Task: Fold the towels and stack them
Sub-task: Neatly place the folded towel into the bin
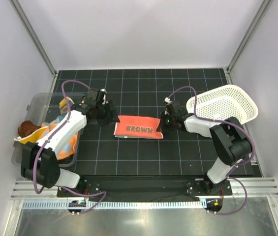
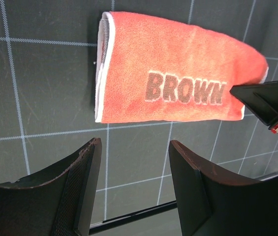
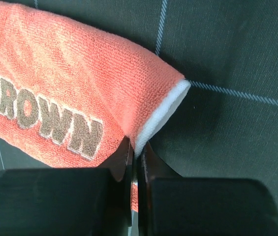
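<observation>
A red-orange towel [image 1: 138, 127] lettered BROWN lies folded on the black grid mat in the middle. My right gripper [image 1: 162, 122] is shut on its right edge; in the right wrist view the white-hemmed edge of the towel [image 3: 79, 83] is pinched between the fingers [image 3: 123, 156]. My left gripper [image 1: 110, 117] hovers open just off the towel's left end, nothing between its fingers [image 2: 84, 172], with the towel [image 2: 178, 69] ahead of it. More towels [image 1: 55, 130], orange and rust-brown, sit in the clear bin on the left.
The clear plastic bin [image 1: 28, 120] stands at the left edge beside my left arm. A white perforated basket [image 1: 225, 105] rests at the back right next to my right arm. White walls enclose the mat on three sides.
</observation>
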You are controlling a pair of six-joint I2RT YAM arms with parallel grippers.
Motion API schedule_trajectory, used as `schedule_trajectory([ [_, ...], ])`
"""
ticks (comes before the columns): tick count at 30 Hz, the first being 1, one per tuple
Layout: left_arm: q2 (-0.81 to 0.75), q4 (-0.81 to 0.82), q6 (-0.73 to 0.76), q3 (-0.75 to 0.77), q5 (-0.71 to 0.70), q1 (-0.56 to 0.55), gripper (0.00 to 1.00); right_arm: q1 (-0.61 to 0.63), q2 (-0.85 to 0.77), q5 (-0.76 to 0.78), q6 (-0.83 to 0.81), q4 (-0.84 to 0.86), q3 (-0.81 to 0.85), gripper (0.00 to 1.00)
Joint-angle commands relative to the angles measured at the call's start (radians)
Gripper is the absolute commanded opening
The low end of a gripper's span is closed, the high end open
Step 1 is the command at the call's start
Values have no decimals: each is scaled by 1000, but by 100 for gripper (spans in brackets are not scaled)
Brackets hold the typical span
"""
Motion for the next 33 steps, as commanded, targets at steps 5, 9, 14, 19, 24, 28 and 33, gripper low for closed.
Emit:
schedule_trajectory([
  [5,-71,-9,7,22,26,7,61,-54,-155,107,-134,-407,109,1],
  [9,-81,0,7,13,46,7,61,-123,-227,147,-197,-592,167,1],
  [14,-75,14,6,10,97,6,61,-146,-284,239,-266,-741,251,1],
  [19,-68,30,4,1,121,7,61,-158,-250,354,-317,-859,415,1],
  [24,-58,31,9,1,138,6,61,-184,-194,501,-377,-994,581,1],
  [28,-49,37,7,1,144,7,61,-229,-169,540,-421,-1025,646,1],
  [33,-32,39,10,8,153,6,61,-301,-132,586,-495,-1033,681,1],
])
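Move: The right hand already has the folded towel's right edge pinched near the table; the towel's middle lies about 10 cm to this hand's left and roughly 1 cm farther out. The white bin it goes for is some 27 cm to its right, 9 cm ahead and slightly higher. The open left gripper hovers about 21 cm left, level in reach and 10 cm higher; from there the bin is around 48 cm right, 10 cm ahead and 7 cm lower. Keeping its pinch on the towel's right edge, the right hand lifts the towel off the table and sweeps it rightward about 20 cm while rising some 17 cm, out over the left part of the white bin. The wrist rolls roughly 40 degrees on the way, so the fingers swing from slanting down-left to nearly straight down. ##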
